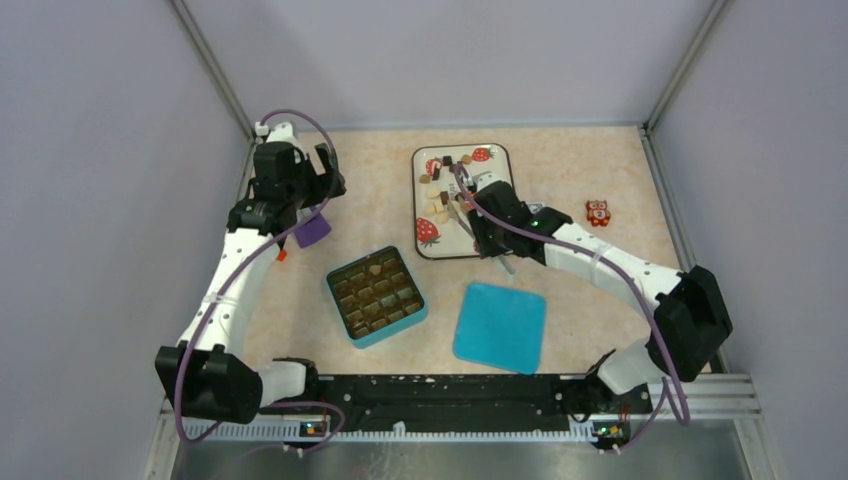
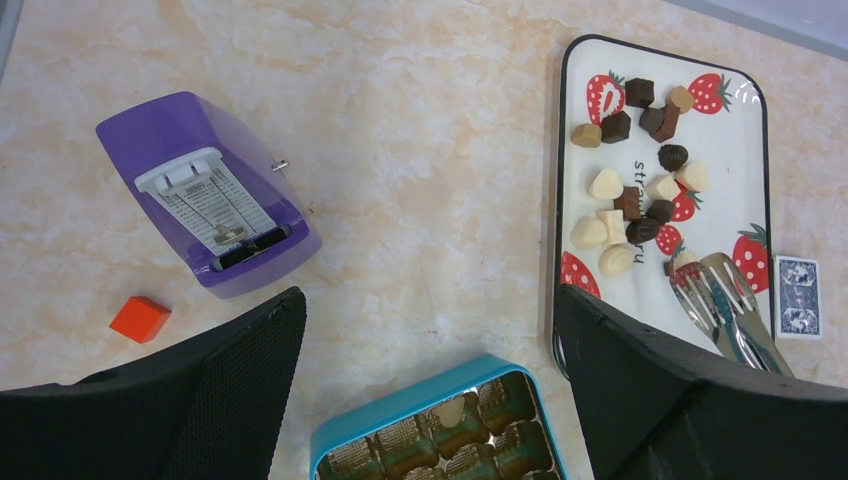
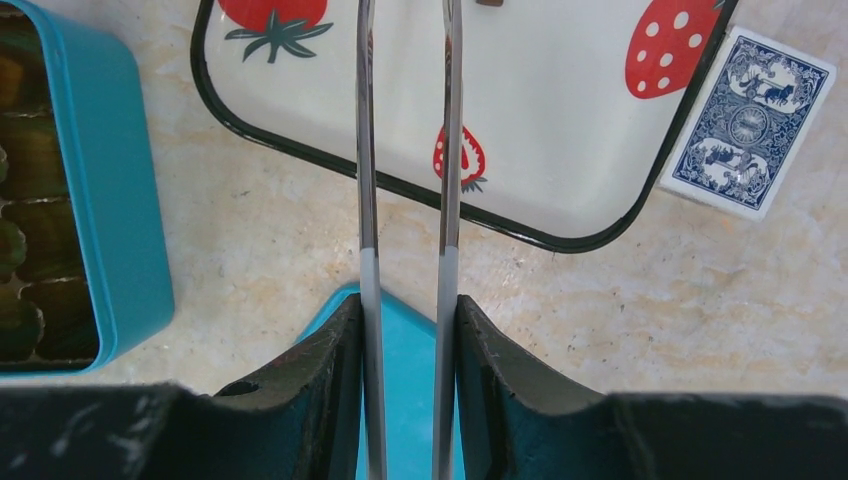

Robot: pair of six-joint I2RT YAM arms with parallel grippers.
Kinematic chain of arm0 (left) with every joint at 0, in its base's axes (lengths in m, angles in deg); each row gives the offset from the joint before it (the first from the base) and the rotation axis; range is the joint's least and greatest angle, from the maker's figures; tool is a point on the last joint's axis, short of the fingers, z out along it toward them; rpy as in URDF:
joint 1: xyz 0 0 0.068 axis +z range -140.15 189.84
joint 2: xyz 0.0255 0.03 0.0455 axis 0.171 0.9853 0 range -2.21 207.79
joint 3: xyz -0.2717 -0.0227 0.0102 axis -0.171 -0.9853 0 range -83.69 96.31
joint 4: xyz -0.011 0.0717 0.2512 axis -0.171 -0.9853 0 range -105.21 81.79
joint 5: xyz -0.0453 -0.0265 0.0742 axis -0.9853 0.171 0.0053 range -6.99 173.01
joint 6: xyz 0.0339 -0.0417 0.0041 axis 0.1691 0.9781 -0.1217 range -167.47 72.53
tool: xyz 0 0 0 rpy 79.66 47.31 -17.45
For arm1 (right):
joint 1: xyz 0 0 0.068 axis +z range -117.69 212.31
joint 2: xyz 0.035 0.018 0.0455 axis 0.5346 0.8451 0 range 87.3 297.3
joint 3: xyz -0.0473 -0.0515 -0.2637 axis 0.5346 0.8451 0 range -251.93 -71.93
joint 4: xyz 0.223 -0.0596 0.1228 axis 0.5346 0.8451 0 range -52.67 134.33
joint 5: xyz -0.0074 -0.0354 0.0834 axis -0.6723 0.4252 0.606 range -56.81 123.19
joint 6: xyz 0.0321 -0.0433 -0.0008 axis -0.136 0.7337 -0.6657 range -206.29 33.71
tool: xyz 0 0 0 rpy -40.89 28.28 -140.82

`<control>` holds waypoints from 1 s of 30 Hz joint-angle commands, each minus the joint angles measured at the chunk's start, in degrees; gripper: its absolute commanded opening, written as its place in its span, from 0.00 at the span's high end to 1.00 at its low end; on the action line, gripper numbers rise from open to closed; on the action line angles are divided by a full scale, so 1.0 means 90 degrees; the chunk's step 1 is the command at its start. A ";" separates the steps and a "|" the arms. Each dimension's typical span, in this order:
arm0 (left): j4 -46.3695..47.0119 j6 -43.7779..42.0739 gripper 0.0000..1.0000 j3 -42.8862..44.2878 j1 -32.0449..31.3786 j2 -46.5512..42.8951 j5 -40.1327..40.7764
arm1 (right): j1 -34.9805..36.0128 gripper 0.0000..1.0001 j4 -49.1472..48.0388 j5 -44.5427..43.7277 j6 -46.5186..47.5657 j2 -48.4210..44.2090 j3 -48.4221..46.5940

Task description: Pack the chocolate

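Observation:
Several chocolate pieces (image 1: 445,185) (image 2: 640,190), dark, light brown and cream, lie on the strawberry-print tray (image 1: 495,215) (image 2: 730,140) (image 3: 560,120). One cream piece (image 2: 450,410) sits in the open teal box (image 1: 390,335) (image 2: 400,408) (image 3: 120,200). My right gripper (image 1: 487,232) (image 3: 405,305) is shut on metal tongs (image 3: 362,150). In the left wrist view the tongs' tips (image 2: 715,290) rest at the tray's near end beside a cream piece (image 2: 685,262). I cannot tell whether they hold it. My left gripper (image 1: 328,180) (image 2: 430,300) hangs open and empty behind the box.
The teal lid (image 1: 500,326) (image 3: 405,400) lies right of the box. A purple device (image 1: 313,230) (image 2: 205,190) and a small orange-red cube (image 1: 282,255) (image 2: 139,318) sit at left. A blue playing card (image 2: 797,295) (image 3: 750,120) lies beside the tray. An orange owl (image 1: 597,212) stands far right.

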 commanded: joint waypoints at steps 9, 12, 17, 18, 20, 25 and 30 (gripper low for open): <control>0.0159 -0.0040 0.01 0.0174 0.0034 0.0007 0.0073 | 0.0841 0.88 0.0242 0.0766 0.0809 -0.1016 -0.0559; 0.0137 -0.0054 0.01 0.0325 0.0034 0.0064 0.0080 | 0.1252 0.88 0.0272 0.0953 0.0837 -0.0988 -0.0649; 0.0085 -0.0094 0.01 0.0417 0.0039 0.0030 0.0174 | 0.1644 0.88 0.0200 0.1384 0.0858 -0.0699 -0.0721; 0.0072 -0.0110 0.01 0.0415 0.0035 0.0013 0.0199 | 0.1709 0.88 0.0181 0.1406 0.0861 -0.0629 -0.0736; 0.0031 -0.0130 0.01 0.0407 0.0043 -0.0034 0.0235 | 0.1835 0.88 0.0128 0.1590 0.0871 -0.0507 -0.0731; -0.0036 -0.0200 0.01 0.0443 0.0044 -0.0075 0.0268 | 0.2071 0.87 0.0036 0.1865 0.0897 -0.0239 -0.0623; -0.0027 -0.0156 0.01 0.0427 0.0044 -0.0087 0.0252 | 0.2181 0.87 0.0087 0.1888 0.1013 -0.0007 -0.0614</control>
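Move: I hold the tongs in my right hand, pinched on a cream-coloured chocolate. The chocolate box they go to lies about 25 cm to that hand's left, some 9 cm back and 11 cm below. The strawberry tray's middle is about 13 cm ahead and 3 cm left, the blue lid about 15 cm back and 3 cm right, both some 13 cm down. From my idle left hand the box lies about 16 cm back, 8 cm right and 23 cm below. I carry the chocolate off the tray to the box, my right hand keeping the tongs squeezed: back about 12 cm and left about 10, arching up some 5 cm and then sinking 3 to 4. On the way I swing the wrist some 35 degrees counter-clockwise, so the tong tips end over the box's far part. ##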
